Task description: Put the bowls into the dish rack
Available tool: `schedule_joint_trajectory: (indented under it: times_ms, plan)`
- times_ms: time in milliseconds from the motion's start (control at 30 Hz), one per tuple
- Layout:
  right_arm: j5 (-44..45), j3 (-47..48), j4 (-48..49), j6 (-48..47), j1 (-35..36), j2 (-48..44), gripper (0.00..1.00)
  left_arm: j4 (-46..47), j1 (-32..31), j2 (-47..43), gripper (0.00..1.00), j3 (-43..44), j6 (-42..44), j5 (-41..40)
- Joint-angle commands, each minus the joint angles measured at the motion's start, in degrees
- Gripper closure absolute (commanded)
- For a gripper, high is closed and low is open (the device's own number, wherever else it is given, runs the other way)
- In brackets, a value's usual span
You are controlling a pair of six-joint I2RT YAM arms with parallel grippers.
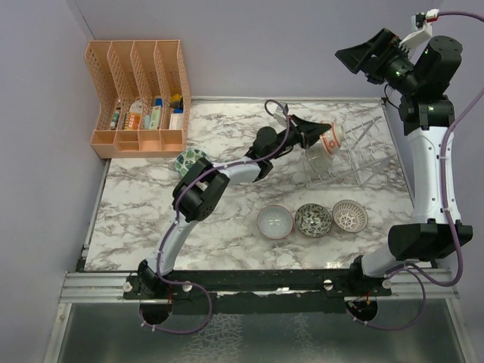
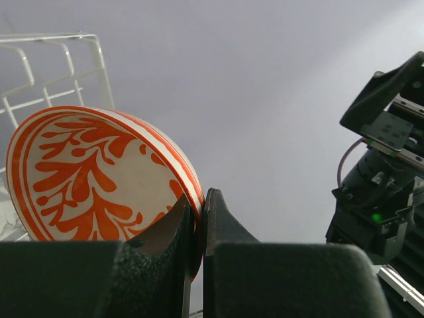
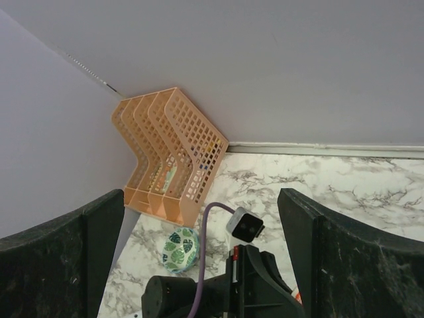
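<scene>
My left gripper (image 1: 324, 137) is shut on the rim of the red-orange bowl (image 1: 333, 138), which it holds on edge over the left end of the white wire dish rack (image 1: 361, 155). In the left wrist view the jaws (image 2: 201, 215) pinch the bowl (image 2: 86, 175), with rack wires (image 2: 63, 73) behind it. A pale bowl (image 1: 318, 163) seems to stand in the rack below. The green-leaf bowl (image 1: 190, 161) (image 3: 180, 250) lies left of the arm. Three bowls sit in a row near the front: blue-grey (image 1: 274, 221), dark speckled (image 1: 312, 219), pink-white lattice (image 1: 349, 215). My right gripper (image 1: 363, 57) (image 3: 201, 199) hangs open and empty, high at the back right.
An orange file organizer (image 1: 140, 94) (image 3: 171, 159) with small items stands at the back left corner. The left arm (image 1: 227, 175) stretches diagonally across the marble table (image 1: 144, 219). The right arm's column (image 1: 431, 174) rises along the right edge beside the rack.
</scene>
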Motion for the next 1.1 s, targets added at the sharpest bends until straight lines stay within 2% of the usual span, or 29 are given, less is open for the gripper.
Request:
schedule_joint_trajectory:
  times_ms: [0,500,800,1067]
  plan:
    - [-1.5,-0.4,1.1,-1.2,-0.3,0.4,0.00,7.3,-0.6,0.6,1.00,2.0,-2.2,-2.8]
    - [-1.8,-1.5,1.2,-2.0,-0.3,0.5,0.00,9.4,-0.9,5.8,1.00,4.2,-3.5,-3.5]
    - [-1.3,-1.1,0.6,-3.2,-0.3,0.8,0.00,10.7,-1.0,10.3,1.00,9.3,-4.7,-3.5]
    - [-1.5,-1.3,0.7,-3.2,-0.3,1.4,0.00,12.0,-1.2,11.0,1.00,7.2,-5.9,-3.9]
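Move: The free slot of the dish rack that my left hand is taking the held red-patterned bowl to lies about 15 cm below, some 6 cm right and 3 cm ahead. The pale bowl already racked is about 3 cm right, 2 cm ahead and 17 cm down. On the table, the black-patterned bowl is straight back some 16 cm, the grey bowl equally far back and 12 cm left, both about 27 cm down. From my right hand the slot is roughly 32 cm below, 4 cm ahead, 3 cm right. I lower the red-patterned bowl towards the rack with my left hand, fingers still pinching its rim: a quick short dip, a brief check, then a slower descent that eases off, about 4.5 cm down in all. On the way I drift roughly 2 cm right and 1.5 cm forward, keeping the bowl's tilt almost unchanged. ##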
